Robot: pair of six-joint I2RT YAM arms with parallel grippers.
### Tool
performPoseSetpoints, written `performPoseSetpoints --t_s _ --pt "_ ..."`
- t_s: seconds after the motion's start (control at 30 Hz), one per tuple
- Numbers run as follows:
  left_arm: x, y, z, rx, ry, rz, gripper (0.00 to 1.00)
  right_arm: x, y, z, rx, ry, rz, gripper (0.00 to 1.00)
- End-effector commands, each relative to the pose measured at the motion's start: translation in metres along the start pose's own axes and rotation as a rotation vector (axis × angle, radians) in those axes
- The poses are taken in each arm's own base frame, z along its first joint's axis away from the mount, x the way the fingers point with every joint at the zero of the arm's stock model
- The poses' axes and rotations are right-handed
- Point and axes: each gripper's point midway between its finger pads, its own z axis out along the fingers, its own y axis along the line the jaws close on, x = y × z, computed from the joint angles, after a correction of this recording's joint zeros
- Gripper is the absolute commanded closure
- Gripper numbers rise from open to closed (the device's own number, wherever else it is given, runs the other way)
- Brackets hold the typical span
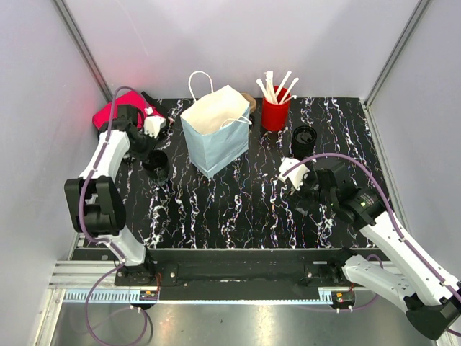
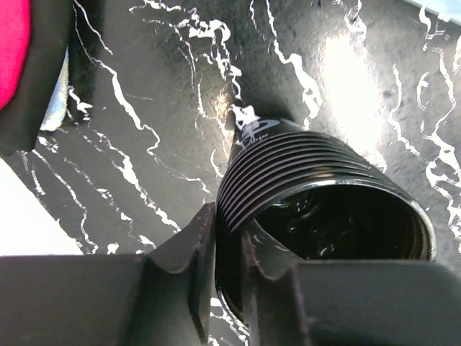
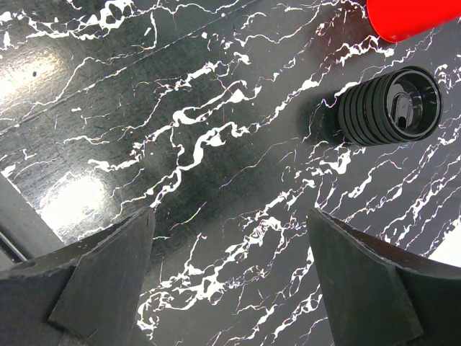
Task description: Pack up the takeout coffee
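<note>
The takeout coffee [image 1: 304, 137] [image 3: 389, 106], a small black ribbed cup with a black lid, stands at the back right of the table, just in front of the red cup. My right gripper [image 1: 299, 189] [image 3: 230, 216] hovers nearer the table's front than it, open, with only marbled tabletop between its fingers. My left gripper [image 1: 154, 154] [image 2: 229, 225] is at a lidless black cup [image 1: 157, 167] [image 2: 317, 209] on the left. One finger is outside its ribbed wall and one inside, closed narrowly on the rim.
A light blue paper bag [image 1: 215, 130] with white handles stands open at the back centre. A red cup of white stirrers [image 1: 274, 114] [image 3: 410, 18] is to its right. A pink and black item [image 1: 108, 115] [image 2: 14, 50] lies at the far left. Grey walls enclose the table.
</note>
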Motion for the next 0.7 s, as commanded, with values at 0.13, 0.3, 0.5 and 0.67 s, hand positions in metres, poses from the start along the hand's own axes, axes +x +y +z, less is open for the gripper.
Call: performPoseSetpoints --t_s 0.13,0.3,0.5,0.67 --pt "-0.036 0.004 -0.009 0.012 -0.103 -0.039 0.65 -0.008 -0.002 -0.004 0.006 -0.031 0.021 0.09" --pt "-0.042 0.008 -0.022 -0.010 -0.139 -0.049 0.52 -0.007 -0.002 -0.004 0.005 -0.028 0.020 0.09" --pt "-0.044 0.011 -0.039 -0.034 -0.176 -0.054 0.42 -0.009 -0.002 -0.004 0.001 -0.029 0.026 0.09" --pt "-0.041 0.014 -0.046 -0.057 -0.181 -0.047 0.42 -0.010 -0.001 -0.005 -0.004 -0.035 0.029 0.09"
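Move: The black cup stands at the left hand, whose fingers straddle the left side of its rim; its middle is about 4 cm to the right, roughly level fore and aft, and some 4 cm lower. The red pouch is roughly 12 cm ahead, 6 cm left and 7 cm lower. The paper bag is about 22 cm right and 6 cm ahead, its middle near hand height. From the right hand the cup lies roughly 43 cm left, 11 cm ahead and 13 cm lower. Forward a touch, then mostly up, the left hand eases off the black cup: some 1.5 cm outward first, then about 2.5 cm of rise, its pitch easing by only a few degrees. The barely parted fingers keep spreading to a bit over half open and let go of the rim wall, one tip outside it on the left, the other still over the mouth. ##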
